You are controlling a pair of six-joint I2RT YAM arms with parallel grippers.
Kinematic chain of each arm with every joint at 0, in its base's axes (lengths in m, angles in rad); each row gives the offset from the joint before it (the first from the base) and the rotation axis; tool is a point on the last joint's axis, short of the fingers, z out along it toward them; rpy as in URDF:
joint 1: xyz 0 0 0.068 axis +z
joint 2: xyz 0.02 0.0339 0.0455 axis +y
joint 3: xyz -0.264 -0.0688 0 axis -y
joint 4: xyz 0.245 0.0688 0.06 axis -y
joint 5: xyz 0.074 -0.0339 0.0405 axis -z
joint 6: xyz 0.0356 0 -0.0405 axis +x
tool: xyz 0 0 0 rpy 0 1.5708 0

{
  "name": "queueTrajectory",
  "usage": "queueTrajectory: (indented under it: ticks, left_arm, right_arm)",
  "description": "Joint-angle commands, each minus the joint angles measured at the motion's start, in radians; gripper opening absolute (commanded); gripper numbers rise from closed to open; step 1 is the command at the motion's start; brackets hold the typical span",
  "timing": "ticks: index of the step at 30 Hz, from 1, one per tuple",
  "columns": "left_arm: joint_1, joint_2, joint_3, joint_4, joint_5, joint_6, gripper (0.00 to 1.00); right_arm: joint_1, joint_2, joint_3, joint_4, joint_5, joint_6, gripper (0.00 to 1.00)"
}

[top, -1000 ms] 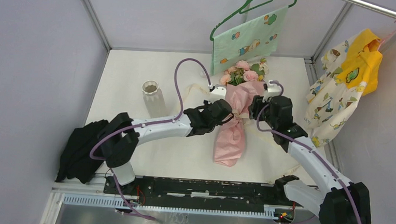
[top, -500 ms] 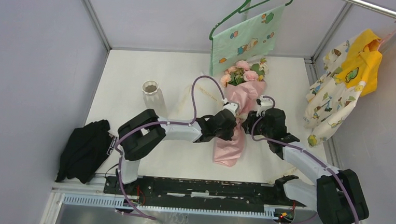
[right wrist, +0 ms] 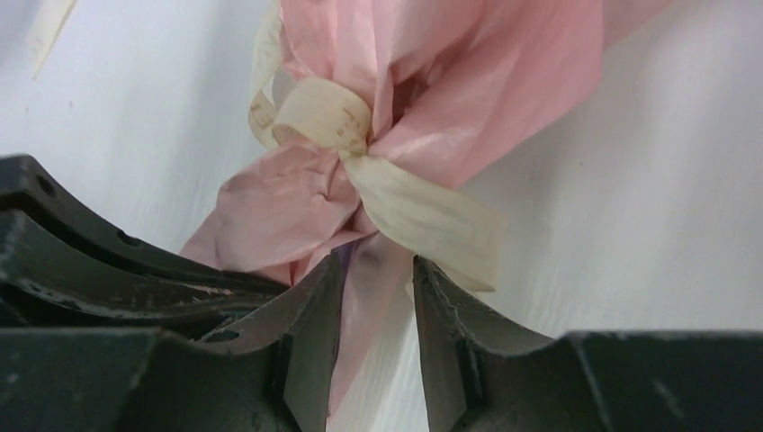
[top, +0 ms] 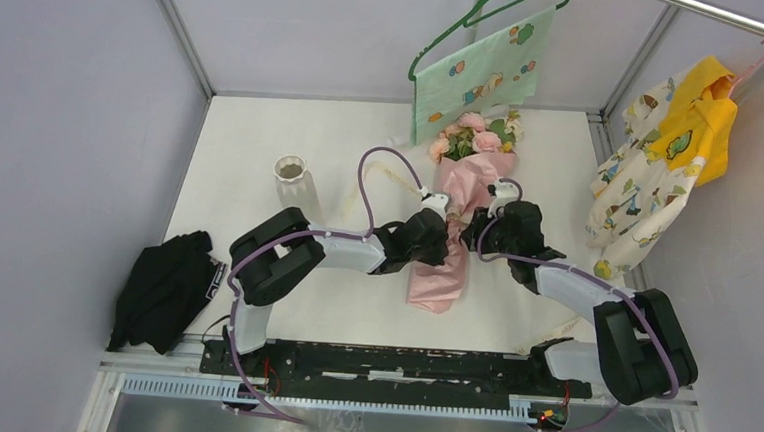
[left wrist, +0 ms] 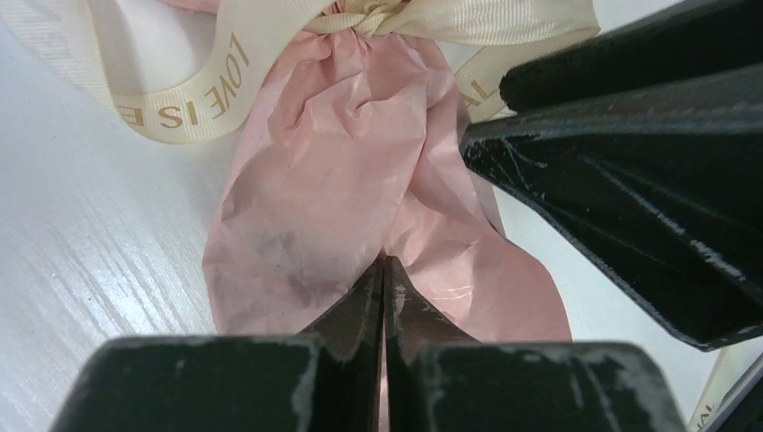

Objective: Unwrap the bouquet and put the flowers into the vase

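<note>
The bouquet [top: 457, 191] lies on the white table, its flowers [top: 475, 139] at the far end and the pink paper cone pointing toward me. A cream ribbon [left wrist: 214, 93] is knotted round its waist. My left gripper [top: 445, 242] presses against the wrap's left side just below the knot. In the left wrist view its jaws [left wrist: 384, 266] are shut, pinching a fold of pink paper. My right gripper [top: 473, 236] faces it from the right. Its jaws [right wrist: 378, 261] stand apart around a strip of paper under a ribbon tail [right wrist: 423, 216]. The white ribbed vase [top: 295, 186] stands upright to the left.
A mint-green patterned cloth [top: 482, 74] hangs on a hanger just behind the flowers. Yellow and printed garments [top: 662, 163] hang at the right wall. A black cloth [top: 163, 288] lies at the table's near left corner. A loose ribbon end [top: 385, 179] trails left of the bouquet.
Both grippers have slid a little toward me along the wrap. The left jaws have closed onto the paper, and the right jaws have narrowed.
</note>
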Motion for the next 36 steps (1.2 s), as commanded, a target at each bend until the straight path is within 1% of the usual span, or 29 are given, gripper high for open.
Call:
queueTrajectory:
  ticks: [1, 6, 12, 15, 21, 23, 25, 26, 27, 29, 30, 32, 36]
  left_arm:
    - [0.016, 0.078, -0.056, -0.06, -0.042, -0.02, 0.05]
    - [0.017, 0.099, -0.063, -0.053, -0.039, -0.018, 0.04]
    - [0.016, 0.095, -0.078, -0.047, -0.039, -0.015, 0.04]
    - [0.016, 0.09, -0.082, -0.047, -0.041, -0.014, 0.04]
    - [0.017, 0.091, -0.084, -0.044, -0.035, -0.011, 0.04]
    - [0.017, 0.097, -0.082, -0.043, -0.027, -0.012, 0.04]
    - [0.017, 0.105, -0.078, -0.043, -0.02, -0.012, 0.04]
    - [0.017, 0.108, -0.078, -0.042, -0.017, -0.013, 0.04]
    - [0.018, 0.107, -0.078, -0.042, -0.017, -0.012, 0.04]
    - [0.017, 0.104, -0.079, -0.044, -0.021, -0.012, 0.04]
    - [0.017, 0.103, -0.079, -0.046, -0.024, -0.011, 0.04]
    - [0.017, 0.102, -0.079, -0.05, -0.03, -0.011, 0.03]
    - [0.017, 0.107, -0.078, -0.058, -0.035, -0.012, 0.03]
  right_arm:
    - [0.0, 0.015, 0.067, 0.098, 0.029, 0.001, 0.41]
    - [0.0, 0.07, 0.095, 0.121, 0.077, -0.006, 0.4]
    - [0.0, 0.193, 0.151, 0.149, 0.083, -0.004, 0.35]
    - [-0.001, 0.244, 0.166, 0.173, 0.084, 0.009, 0.35]
    - [0.0, 0.283, 0.157, 0.235, 0.093, 0.025, 0.39]
    - [0.001, 0.303, 0.173, 0.233, 0.09, 0.024, 0.39]
    - [0.001, 0.325, 0.189, 0.233, 0.077, 0.022, 0.34]
    - [0.001, 0.338, 0.193, 0.236, 0.067, 0.019, 0.3]
    - [0.001, 0.346, 0.198, 0.239, 0.06, 0.02, 0.23]
    - [0.002, 0.363, 0.206, 0.245, 0.053, 0.021, 0.17]
    - [0.001, 0.367, 0.211, 0.246, 0.052, 0.02, 0.1]
    - [0.001, 0.351, 0.208, 0.25, 0.062, 0.02, 0.01]
    - [0.002, 0.275, 0.23, 0.174, 0.086, -0.001, 0.0]
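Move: The ribbon knot around the pink bouquet wrap lies about 7 cm ahead of the right hand, 2 cm to its left and 2 cm lower; the flower heads are some 26 cm ahead, straight in line. From the left hand the same knot is roughly 11 cm ahead, 3 cm to the right and 1 cm up. The lower wrap lies directly under the left hand's shut fingertips. The right fingers shut on the cream ribbon beside the knot and pinch it, after the hand has gone forward about 7 cm and slightly left, first rising 1 cm and then sinking to about 2 cm below its start. The left hand keeps its shut fingertips on the lower wrap and creeps 1.5 cm forward. ##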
